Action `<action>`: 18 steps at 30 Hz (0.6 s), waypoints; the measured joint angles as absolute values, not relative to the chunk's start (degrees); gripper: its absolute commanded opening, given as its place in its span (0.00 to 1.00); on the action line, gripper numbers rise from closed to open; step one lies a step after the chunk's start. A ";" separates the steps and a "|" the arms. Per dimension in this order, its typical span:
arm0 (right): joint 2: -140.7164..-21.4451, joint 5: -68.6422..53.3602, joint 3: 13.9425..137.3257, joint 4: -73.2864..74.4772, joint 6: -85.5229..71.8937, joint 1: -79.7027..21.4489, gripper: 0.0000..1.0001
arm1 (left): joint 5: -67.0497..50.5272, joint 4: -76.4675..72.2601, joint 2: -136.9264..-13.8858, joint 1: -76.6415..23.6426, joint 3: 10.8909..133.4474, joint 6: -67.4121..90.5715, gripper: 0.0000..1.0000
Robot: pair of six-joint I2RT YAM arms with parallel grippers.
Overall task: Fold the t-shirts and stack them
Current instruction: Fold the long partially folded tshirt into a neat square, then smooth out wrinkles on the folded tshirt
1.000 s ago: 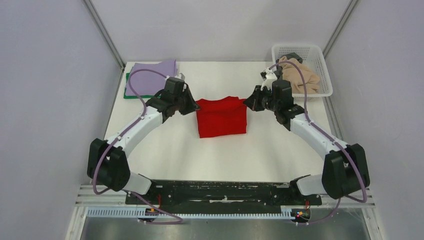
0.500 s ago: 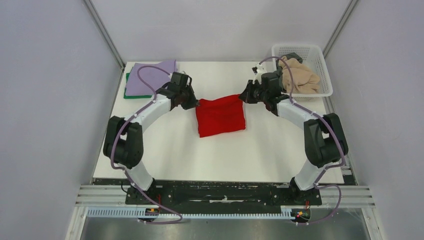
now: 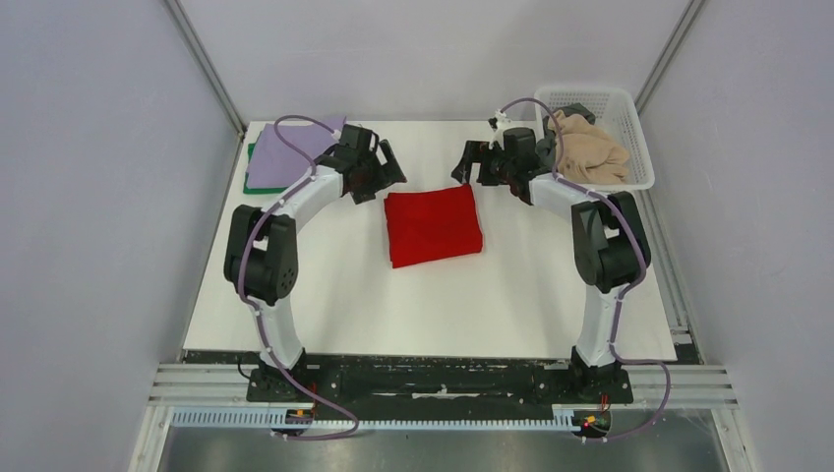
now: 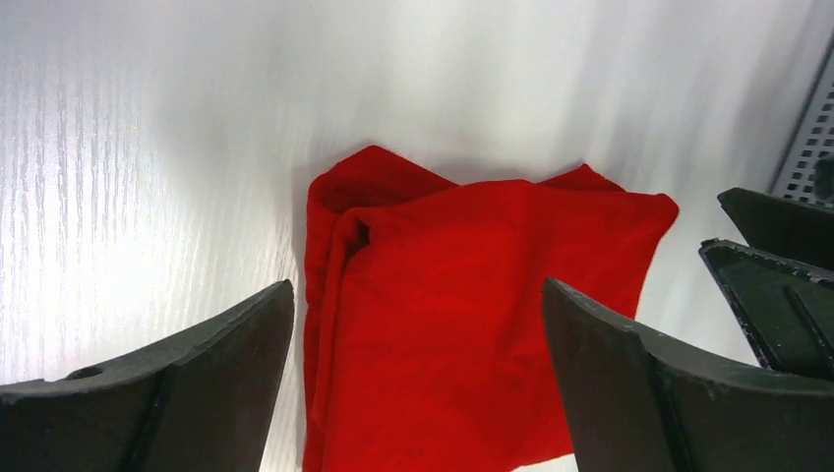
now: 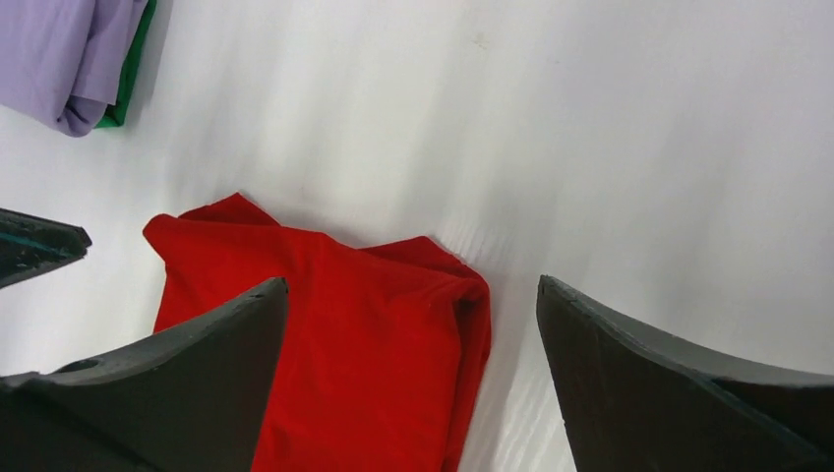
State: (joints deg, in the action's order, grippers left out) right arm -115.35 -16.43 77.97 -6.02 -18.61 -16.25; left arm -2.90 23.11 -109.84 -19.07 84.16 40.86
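The folded red t-shirt (image 3: 433,225) lies flat at the table's middle; it also shows in the left wrist view (image 4: 472,315) and the right wrist view (image 5: 334,344). The folded lilac t-shirt (image 3: 295,152) lies on the green t-shirt (image 3: 254,185) at the far left; both show in the right wrist view, the lilac one (image 5: 59,59) over the green one (image 5: 128,88). My left gripper (image 3: 388,172) is open and empty, just off the red shirt's far left corner. My right gripper (image 3: 467,167) is open and empty, just off its far right corner.
A white lattice basket (image 3: 629,103) at the far right corner holds a beige cloth (image 3: 587,147). Grey walls close in the table on the left, back and right.
Both grippers have let go of the red shirt's far corners, opened, and drawn back toward the far side. The red shirt now lies flat and folded.
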 measured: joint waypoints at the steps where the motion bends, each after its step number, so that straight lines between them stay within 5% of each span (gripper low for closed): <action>1: -114.89 -16.64 77.91 -5.91 -18.24 -16.19 0.98 | -3.05 22.94 -109.45 -18.96 84.12 40.86 1.00; 11: -99.92 -27.66 58.35 -14.90 -21.12 -19.99 0.98 | -11.94 14.50 -106.76 -20.14 79.92 41.58 1.00; 18: -99.74 -34.72 47.59 -27.09 -26.63 -22.26 0.98 | -10.44 11.94 -118.30 -20.36 84.12 43.22 1.00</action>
State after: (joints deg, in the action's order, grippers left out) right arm -99.74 -34.72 47.59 -27.09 -26.63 -22.26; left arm -10.44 11.94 -118.30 -20.36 84.12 43.22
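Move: The red t-shirt, folded to a rough square, has its middle some 10 cm back, 12 cm right and 5 cm below the left hand, whose fingers hang over its far-left corner. From the right hand, over the far-right corner, that middle is 12 cm back, 9 cm left and 5 cm down. The purple stack is about 23 cm left and 10 cm ahead of the left hand, the white basket 32 cm right and 13 cm ahead of the right hand. Right hand sweeps 15 cm back and left over the t-shirt, open; open left hops right, then sinks towards it. ##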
